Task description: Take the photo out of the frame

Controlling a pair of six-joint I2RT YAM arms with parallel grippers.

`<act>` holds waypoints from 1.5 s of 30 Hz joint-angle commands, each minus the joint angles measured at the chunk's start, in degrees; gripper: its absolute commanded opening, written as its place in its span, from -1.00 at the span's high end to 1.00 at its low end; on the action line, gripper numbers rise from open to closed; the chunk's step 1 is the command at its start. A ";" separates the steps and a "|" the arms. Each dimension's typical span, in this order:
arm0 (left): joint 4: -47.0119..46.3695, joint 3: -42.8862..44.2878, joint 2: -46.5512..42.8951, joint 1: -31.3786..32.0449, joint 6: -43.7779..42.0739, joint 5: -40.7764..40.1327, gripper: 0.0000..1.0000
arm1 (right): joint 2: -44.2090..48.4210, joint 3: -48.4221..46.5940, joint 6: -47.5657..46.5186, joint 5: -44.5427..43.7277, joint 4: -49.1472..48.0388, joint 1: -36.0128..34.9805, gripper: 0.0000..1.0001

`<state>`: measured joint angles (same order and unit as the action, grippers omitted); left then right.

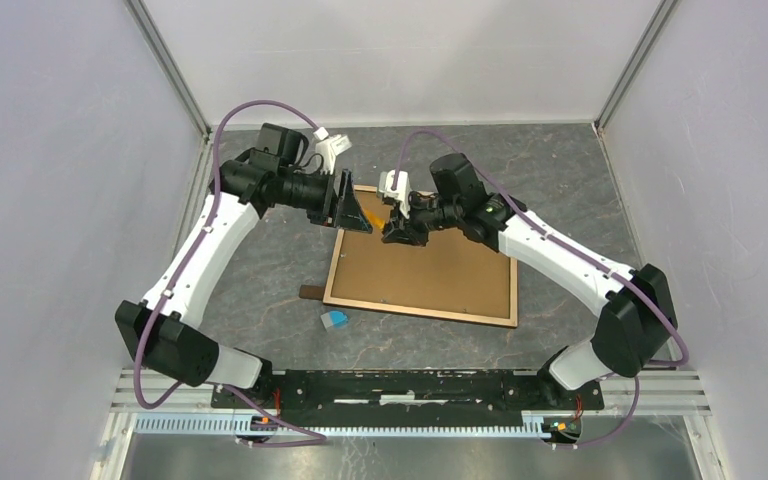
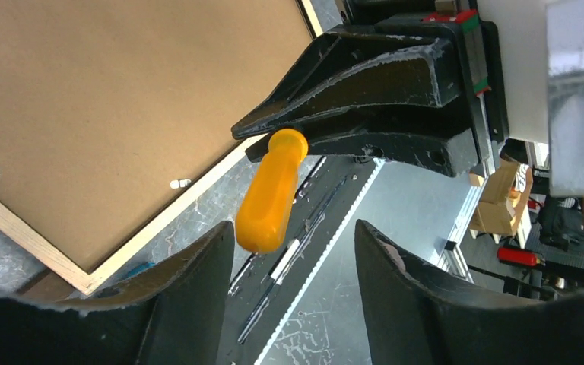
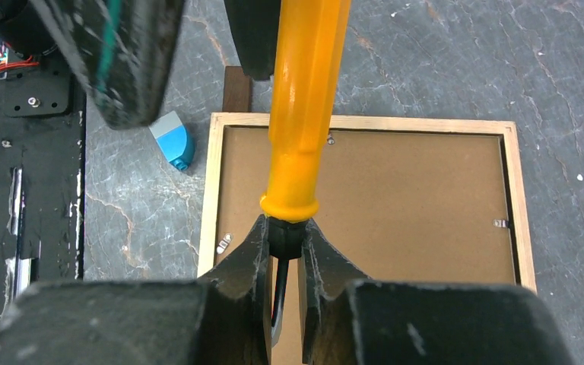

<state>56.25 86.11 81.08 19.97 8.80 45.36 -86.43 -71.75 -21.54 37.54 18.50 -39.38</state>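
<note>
The frame (image 1: 420,312) lies face down on the table, its brown backing board (image 1: 430,270) up inside the light wood rim (image 3: 213,190). The photo is hidden under that board. My right gripper (image 3: 285,228) is shut on the black neck of an orange-handled screwdriver (image 3: 304,106), held above the frame's far left corner. The screwdriver's handle (image 2: 272,194) points toward my left gripper (image 2: 295,232), which is open; the handle's end sits just ahead of its left finger, not clamped. In the top view the two grippers (image 1: 355,212) (image 1: 392,232) meet over that corner.
Small metal turn clips (image 3: 224,243) (image 3: 500,223) sit on the board's edges. A small blue object (image 1: 334,320) lies on the table by the frame's near left corner. A small brown block (image 1: 310,292) lies against the frame's left side. White walls enclose the table.
</note>
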 commanded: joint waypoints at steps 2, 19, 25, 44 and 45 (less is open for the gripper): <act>-3.98 -1.72 0.10 -0.06 1.38 4.37 -0.24 | 1.27 -0.11 -2.15 -1.32 0.40 -1.66 1.00; -6.85 -4.31 0.21 0.23 2.63 5.61 0.05 | 1.08 -0.11 -0.92 0.51 0.01 -3.07 1.00; -6.89 -3.93 0.48 0.24 2.72 3.45 0.11 | 1.13 -0.06 -0.21 0.96 0.00 -3.24 1.00; 0.80 -3.70 -3.82 -1.08 -14.25 -12.16 0.96 | 5.65 8.46 -5.36 -6.40 2.74 2.72 -0.43; 1.11 -4.26 -4.14 -1.07 -16.45 -14.80 0.96 | 6.15 10.32 -6.89 -8.95 2.99 2.73 -0.43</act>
<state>54.87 81.47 80.82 19.20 3.22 40.91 -83.57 -66.06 -22.52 35.88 19.68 -36.99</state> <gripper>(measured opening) 0.253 0.715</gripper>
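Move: The screwdriver's orange handle, held near its collar by the right gripper, has its middle about 3 cm right of the left hand, 1 cm ahead and 2 cm below. From the right hand, the waiting left finger gap is some 6 cm left, level fore and aft and 5 cm higher. The frame's middle lies 13 cm right, 6 cm ahead and 26 cm below the left hand; the blue scraper is 10 cm back and 5 cm left of that hand. The left hand creeps about 1 cm right and 1 cm down to the handle while its half-open fingers close and pinch it near the butt, as the right hand, still gripping by the collar, eases about 2 cm back and 1 cm left, then holds. Once the left has closed, the right fingers open wide, let go and draw away about 4 cm to the right, also forward and down; the left keeps its grip and carries the screwdriver some 2 cm left and down. ##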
